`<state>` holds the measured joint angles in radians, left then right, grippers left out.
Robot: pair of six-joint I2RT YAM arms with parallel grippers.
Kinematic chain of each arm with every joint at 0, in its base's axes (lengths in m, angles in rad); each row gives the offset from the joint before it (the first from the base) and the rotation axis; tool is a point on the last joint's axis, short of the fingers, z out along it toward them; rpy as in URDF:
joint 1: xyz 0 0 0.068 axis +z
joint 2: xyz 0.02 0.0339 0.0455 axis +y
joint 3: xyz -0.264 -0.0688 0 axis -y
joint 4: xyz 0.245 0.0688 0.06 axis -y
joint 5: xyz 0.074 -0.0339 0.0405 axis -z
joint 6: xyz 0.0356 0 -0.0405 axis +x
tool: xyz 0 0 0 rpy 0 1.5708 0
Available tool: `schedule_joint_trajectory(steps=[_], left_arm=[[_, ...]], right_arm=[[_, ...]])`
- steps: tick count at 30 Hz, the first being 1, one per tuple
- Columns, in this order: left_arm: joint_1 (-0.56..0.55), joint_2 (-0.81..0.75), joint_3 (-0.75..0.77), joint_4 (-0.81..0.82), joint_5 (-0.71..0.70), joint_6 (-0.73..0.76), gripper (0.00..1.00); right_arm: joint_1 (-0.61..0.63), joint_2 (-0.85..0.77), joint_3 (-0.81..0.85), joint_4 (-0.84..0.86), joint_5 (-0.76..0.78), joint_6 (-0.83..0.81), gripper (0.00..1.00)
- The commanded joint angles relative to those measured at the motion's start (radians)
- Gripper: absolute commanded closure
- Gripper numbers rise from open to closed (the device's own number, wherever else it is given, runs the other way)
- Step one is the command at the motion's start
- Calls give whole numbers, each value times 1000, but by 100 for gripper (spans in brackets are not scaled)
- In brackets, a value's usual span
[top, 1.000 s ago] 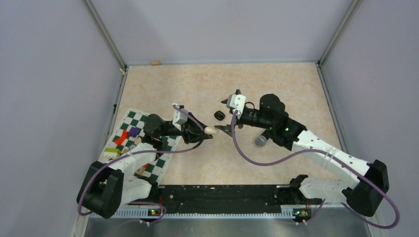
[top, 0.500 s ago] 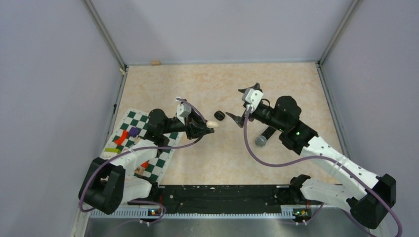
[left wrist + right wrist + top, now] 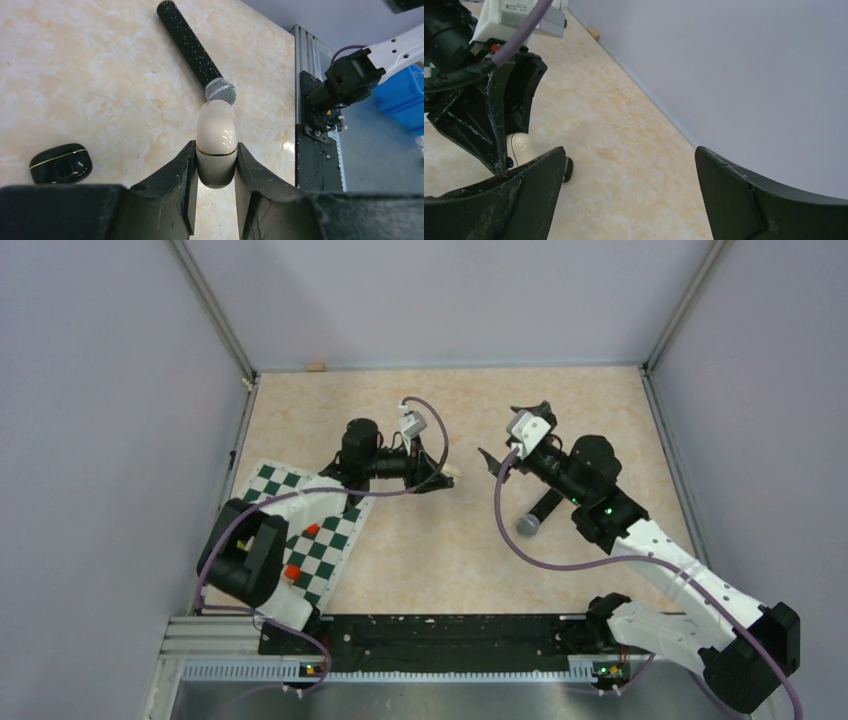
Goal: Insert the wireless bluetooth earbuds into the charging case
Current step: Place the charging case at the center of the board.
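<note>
My left gripper [image 3: 215, 150] is shut on a closed cream charging case [image 3: 216, 131] with a gold seam, held well above the table. From above, that gripper [image 3: 437, 473] and the cream case [image 3: 451, 473] sit mid-table. A closed black charging case [image 3: 60, 162] lies on the table to its left; in the right wrist view only the black case's edge [image 3: 567, 169] shows beside the cream case [image 3: 521, 148]. My right gripper [image 3: 513, 432] hangs open and empty to the right, facing the left one, jaws wide [image 3: 629, 152]. The earbuds are out of view.
A black microphone [image 3: 538, 512] with a silver head [image 3: 220, 92] lies under the right arm. A green-and-white checkered mat [image 3: 325, 545] with small red blocks [image 3: 311, 530] lies at the left. A small wooden piece [image 3: 316, 367] rests at the back wall.
The left arm has swung away from me and rightward, carrying the cream case over to the black case. The right gripper has drawn back to the right and farther away, still open.
</note>
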<state>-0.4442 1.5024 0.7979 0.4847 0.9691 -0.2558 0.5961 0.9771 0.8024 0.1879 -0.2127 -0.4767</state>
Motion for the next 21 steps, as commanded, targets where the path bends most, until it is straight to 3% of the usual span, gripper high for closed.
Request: schedule_joint_trajectory(steps=[1,5,12,16,21], left_arm=[[-14,132,165,-159,26,23,82],[-13,247,264,-157,10,-14,81],[-52,444,376,-27,-97,-245,77],[-102,497,424,-106,-222,-233,75],[-144,537,504,-317,-400,-144,74]], right_arm=[[-49,-36,-22,104,82,13,1],[-81,-44,-38,133,92,20,1],[-100,-49,-54,156,107,15,1],[-101,-46,-59,161,99,18,1],[-100,-47,-63,162,80,28,1]])
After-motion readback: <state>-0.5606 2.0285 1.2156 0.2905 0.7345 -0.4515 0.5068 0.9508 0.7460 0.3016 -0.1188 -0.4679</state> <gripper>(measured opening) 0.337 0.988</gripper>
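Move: Above the bare middle of the board, the left hand holds the white charging case; the spot it is being taken to lies about 7 cm ahead, 10 cm right and 16 cm below. The black case lies 9 cm ahead, 1 cm left and 17 cm below this hand, the microphone's middle 3 cm ahead and 23 cm right. From the open right hand, that spot is some 5 cm ahead, level sideways and 29 cm below. Sinking about 10 cm, the left hand carries the charging case some 7 cm forward and as far to the right, past the black case's near side; the forward travel then stops while it keeps going down and right. Its wrist rolls roughly 20 degrees, top side forward, fingertips dipping, grip kept. The right hand, still wide open, backs off rightward with a little forward, then waits. ##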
